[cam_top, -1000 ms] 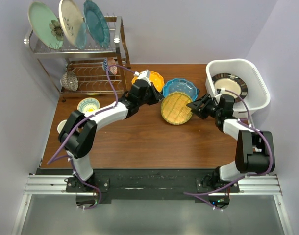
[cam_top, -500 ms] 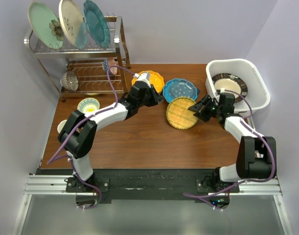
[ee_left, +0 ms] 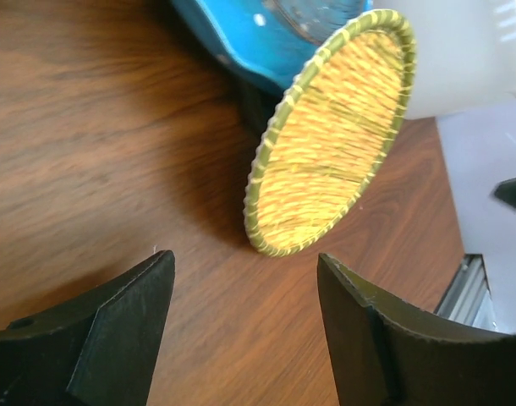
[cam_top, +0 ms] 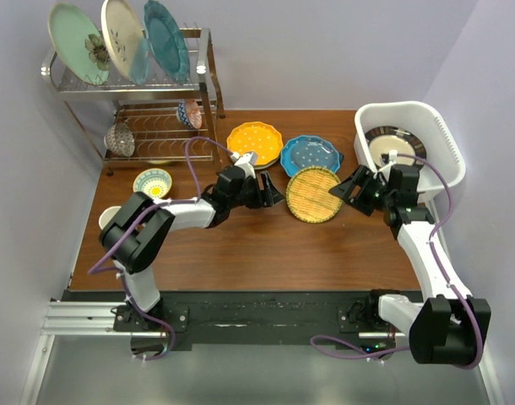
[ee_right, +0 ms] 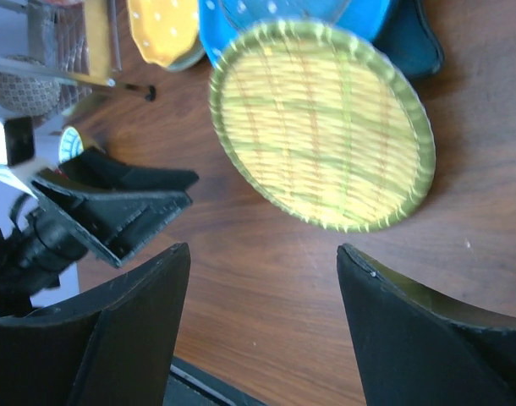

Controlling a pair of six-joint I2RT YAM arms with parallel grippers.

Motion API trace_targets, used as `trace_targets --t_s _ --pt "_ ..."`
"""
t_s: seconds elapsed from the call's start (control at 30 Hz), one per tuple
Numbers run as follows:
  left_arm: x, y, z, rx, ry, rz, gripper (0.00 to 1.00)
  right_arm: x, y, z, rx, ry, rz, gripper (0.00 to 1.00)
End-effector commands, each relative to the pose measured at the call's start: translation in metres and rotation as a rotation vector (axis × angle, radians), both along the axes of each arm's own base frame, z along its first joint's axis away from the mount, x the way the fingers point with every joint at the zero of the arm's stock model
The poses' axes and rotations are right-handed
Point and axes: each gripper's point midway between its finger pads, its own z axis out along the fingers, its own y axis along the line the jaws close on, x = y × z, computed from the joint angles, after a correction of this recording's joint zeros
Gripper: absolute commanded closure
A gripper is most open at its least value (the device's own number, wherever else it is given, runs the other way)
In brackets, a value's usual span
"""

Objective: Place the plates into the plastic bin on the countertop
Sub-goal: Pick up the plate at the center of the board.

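The yellow gridded plate (cam_top: 315, 194) stands tilted on the wood, its far edge propped on the blue star-shaped plate (cam_top: 311, 154). My left gripper (cam_top: 270, 192) is just left of it, open and empty. My right gripper (cam_top: 349, 190) is just right of it, also open and empty. In the left wrist view the gridded plate (ee_left: 330, 144) is ahead of the left gripper (ee_left: 243, 256). In the right wrist view the gridded plate (ee_right: 321, 127) is beyond the right gripper (ee_right: 264, 248). The yellow scalloped plate (cam_top: 254, 141) lies flat. The white plastic bin (cam_top: 443, 139) holds the dark-rimmed plate (cam_top: 395, 148).
A chrome two-tier rack (cam_top: 131, 84) stands at the back left with three large upright plates. A small patterned bowl (cam_top: 153, 181) and a white cup (cam_top: 107, 218) sit near the left edge. The bin is against the right wall.
My left gripper came back from the yellow scalloped plate toward the gridded plate and opened. The gridded plate shifted right. My right gripper drew back to the right and opened wider.
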Motion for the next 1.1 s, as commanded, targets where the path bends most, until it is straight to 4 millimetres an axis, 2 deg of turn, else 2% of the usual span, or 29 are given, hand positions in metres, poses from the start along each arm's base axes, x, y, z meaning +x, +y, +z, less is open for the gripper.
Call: trace_targets --t_s 0.0,0.1,0.17,0.33,0.37,0.53,0.6,0.63,0.67,0.73,0.77,0.8,0.9,1.07 --pt "0.007 -0.025 0.020 -0.139 -0.157 -0.115 0.27 -0.018 0.003 -0.027 0.005 0.065 0.018 0.26" --pt "0.009 -0.034 0.018 -0.166 -0.182 -0.150 0.27 -0.018 0.005 -0.028 0.009 0.071 0.029 0.25" --pt "0.010 -0.036 0.010 -0.161 -0.174 -0.158 0.28 -0.018 0.003 -0.026 0.000 0.071 0.027 0.25" --pt "0.015 -0.049 0.012 -0.190 -0.208 -0.206 0.29 -0.016 0.003 -0.023 0.004 0.065 0.024 0.25" --pt "0.016 -0.051 0.005 -0.183 -0.195 -0.212 0.29 -0.015 0.003 -0.023 0.002 0.061 0.027 0.25" --pt "0.023 -0.058 -0.002 -0.195 -0.200 -0.222 0.31 -0.015 0.005 -0.020 0.013 0.055 0.030 0.24" --pt "0.026 -0.062 -0.008 -0.203 -0.190 -0.228 0.35 -0.015 0.005 -0.018 0.014 0.050 0.031 0.24" --pt "0.027 -0.064 -0.014 -0.204 -0.177 -0.230 0.39 -0.014 0.005 -0.017 0.014 0.050 0.032 0.24" --pt "0.028 -0.066 -0.013 -0.215 -0.183 -0.233 0.54 -0.014 0.005 -0.017 0.013 0.047 0.032 0.24" --pt "0.028 -0.068 -0.019 -0.222 -0.168 -0.238 0.71 -0.015 0.005 -0.017 0.012 0.052 0.031 0.24" --pt "0.026 -0.070 -0.018 -0.230 -0.167 -0.253 0.91 -0.015 0.004 -0.017 0.009 0.048 0.030 0.24" --pt "0.026 -0.070 -0.019 -0.232 -0.163 -0.253 1.00 -0.015 0.004 -0.017 0.008 0.050 0.028 0.24" --pt "0.022 -0.062 -0.014 -0.245 -0.173 -0.228 1.00 -0.015 0.003 -0.014 0.001 0.037 0.029 0.24" --pt "0.017 -0.050 0.011 -0.272 -0.214 -0.202 1.00 -0.016 0.001 -0.009 -0.006 0.028 0.023 0.22"
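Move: The woven yellow plate at the board's centre has its middle about 13 cm to the right of my left hand, 3 cm ahead and 4 cm below. From that hand, the blue dotted plate lies about 15 cm ahead and 12 cm right, and the orange dotted plate 18 cm ahead and 4 cm left, both around 3 cm lower. From my right hand, the woven plate's middle is roughly 6 cm ahead, 10 cm left and 12 cm below. I carry my open left hand about 6 cm to the right and some 3 to 4 cm down onto the woven plate's left rim, turning clockwise and rolling it nearly 20 degrees in all. Then I close its fingers and pinch the rim. Early on, my right hand sinks about 4 cm and eases back 2, then waits, open. ##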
